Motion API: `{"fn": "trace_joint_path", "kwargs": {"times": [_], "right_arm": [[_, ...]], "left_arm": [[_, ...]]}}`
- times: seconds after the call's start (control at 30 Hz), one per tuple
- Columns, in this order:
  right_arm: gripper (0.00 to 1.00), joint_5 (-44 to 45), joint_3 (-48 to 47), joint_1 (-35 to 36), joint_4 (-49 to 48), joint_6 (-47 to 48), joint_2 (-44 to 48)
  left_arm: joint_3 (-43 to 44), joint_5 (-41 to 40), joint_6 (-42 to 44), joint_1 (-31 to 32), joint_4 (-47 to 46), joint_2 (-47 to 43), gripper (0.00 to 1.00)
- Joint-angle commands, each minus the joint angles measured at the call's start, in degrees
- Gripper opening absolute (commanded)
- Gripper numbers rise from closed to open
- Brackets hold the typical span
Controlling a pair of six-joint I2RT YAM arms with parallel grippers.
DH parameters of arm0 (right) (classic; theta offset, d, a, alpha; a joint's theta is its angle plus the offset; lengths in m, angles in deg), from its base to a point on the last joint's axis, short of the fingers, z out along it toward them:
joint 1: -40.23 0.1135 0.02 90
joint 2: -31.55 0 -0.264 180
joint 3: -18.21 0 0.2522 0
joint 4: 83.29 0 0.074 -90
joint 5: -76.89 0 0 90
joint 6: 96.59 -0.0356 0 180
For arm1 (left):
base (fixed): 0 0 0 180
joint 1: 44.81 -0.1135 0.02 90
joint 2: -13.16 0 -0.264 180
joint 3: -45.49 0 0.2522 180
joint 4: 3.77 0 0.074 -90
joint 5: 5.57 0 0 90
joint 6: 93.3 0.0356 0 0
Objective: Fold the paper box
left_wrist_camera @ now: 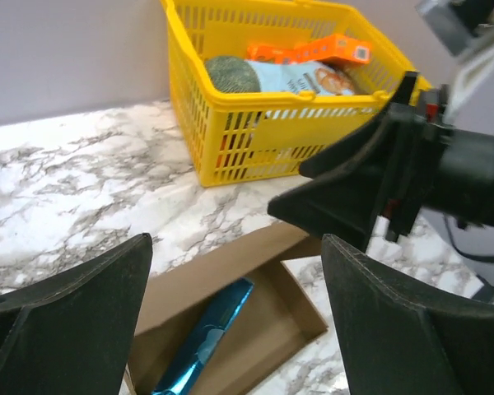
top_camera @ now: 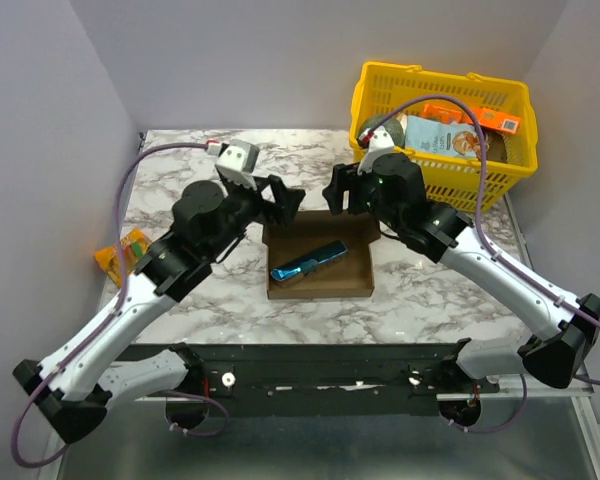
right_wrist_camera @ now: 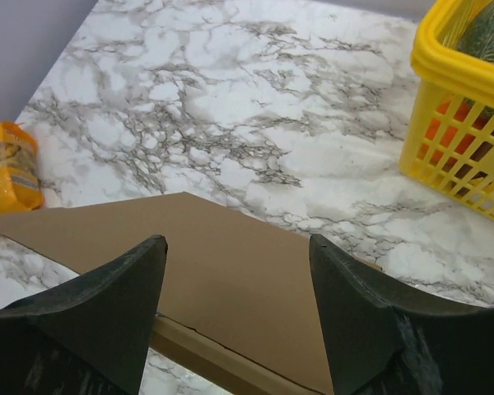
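Observation:
The paper box (top_camera: 320,285) is a shallow brown cardboard tray in the middle of the marble table, with a shiny blue packet (top_camera: 308,262) lying inside it. Both grippers hover over its far edge, facing each other: my left gripper (top_camera: 283,200) and my right gripper (top_camera: 338,192). In the left wrist view the left gripper (left_wrist_camera: 235,247) is open above the box (left_wrist_camera: 267,321) and the blue packet (left_wrist_camera: 202,341). Under the open right gripper (right_wrist_camera: 235,247) a broad cardboard panel of the box (right_wrist_camera: 222,271) slopes. Neither gripper holds anything.
A yellow plastic basket (top_camera: 365,100) with snack packs stands at the back right, close behind the right arm. A small orange snack packet (top_camera: 120,255) lies at the table's left edge. Grey walls close in the left, right and back.

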Motion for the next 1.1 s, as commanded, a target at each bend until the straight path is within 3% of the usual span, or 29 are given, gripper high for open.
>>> {"fn": "trace_joint_path", "kwargs": {"times": [0.0, 0.5, 0.9, 1.07], "right_arm": [[0.77, -1.79, 4.14, -0.08, -0.98, -2.98, 0.82], [0.74, -8.57, 31.57, 0.00, -4.06, -15.20, 6.01], [0.74, -6.55, 39.92, 0.00, -9.24, -17.23, 2.32], [0.75, -6.20, 39.66, 0.09, -8.81, -16.61, 0.73]], "left_arm": [[-3.46, -2.17, -1.14, -1.90, 1.31, 7.20, 0.92], [-39.41, 6.70, -20.04, -1.55, -17.24, -1.50, 0.88], [-47.34, 3.45, -18.29, -1.46, -15.40, -3.16, 0.88], [-44.80, 1.52, -14.96, -1.55, -12.59, -4.92, 0.88]]}}
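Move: The box lid stands up from the far edge, leaning back over the open box. Its middle is about 5 cm ahead of the left hand, 7 to the right and 22 below; from the right hand it is some 15 cm below and 3 to the left. The box's middle lies about 7 cm back and 3 left of the right hand, 27 below, with the blue packet inside, 3 cm farther left. The yellow basket is roughly 20 cm ahead and 26 right of the right hand. Down together go both open hands on the lid's outer side, the left after a short reach of about 3 cm forward, sinking some 28 cm, the right some 23 cm. Both draw back towards the base as they sink, tipping their fingers downward by nearly 30 degrees, following the lid over the box and slowing to a stop at its upper face, near the front crease, one hand towards each side. ##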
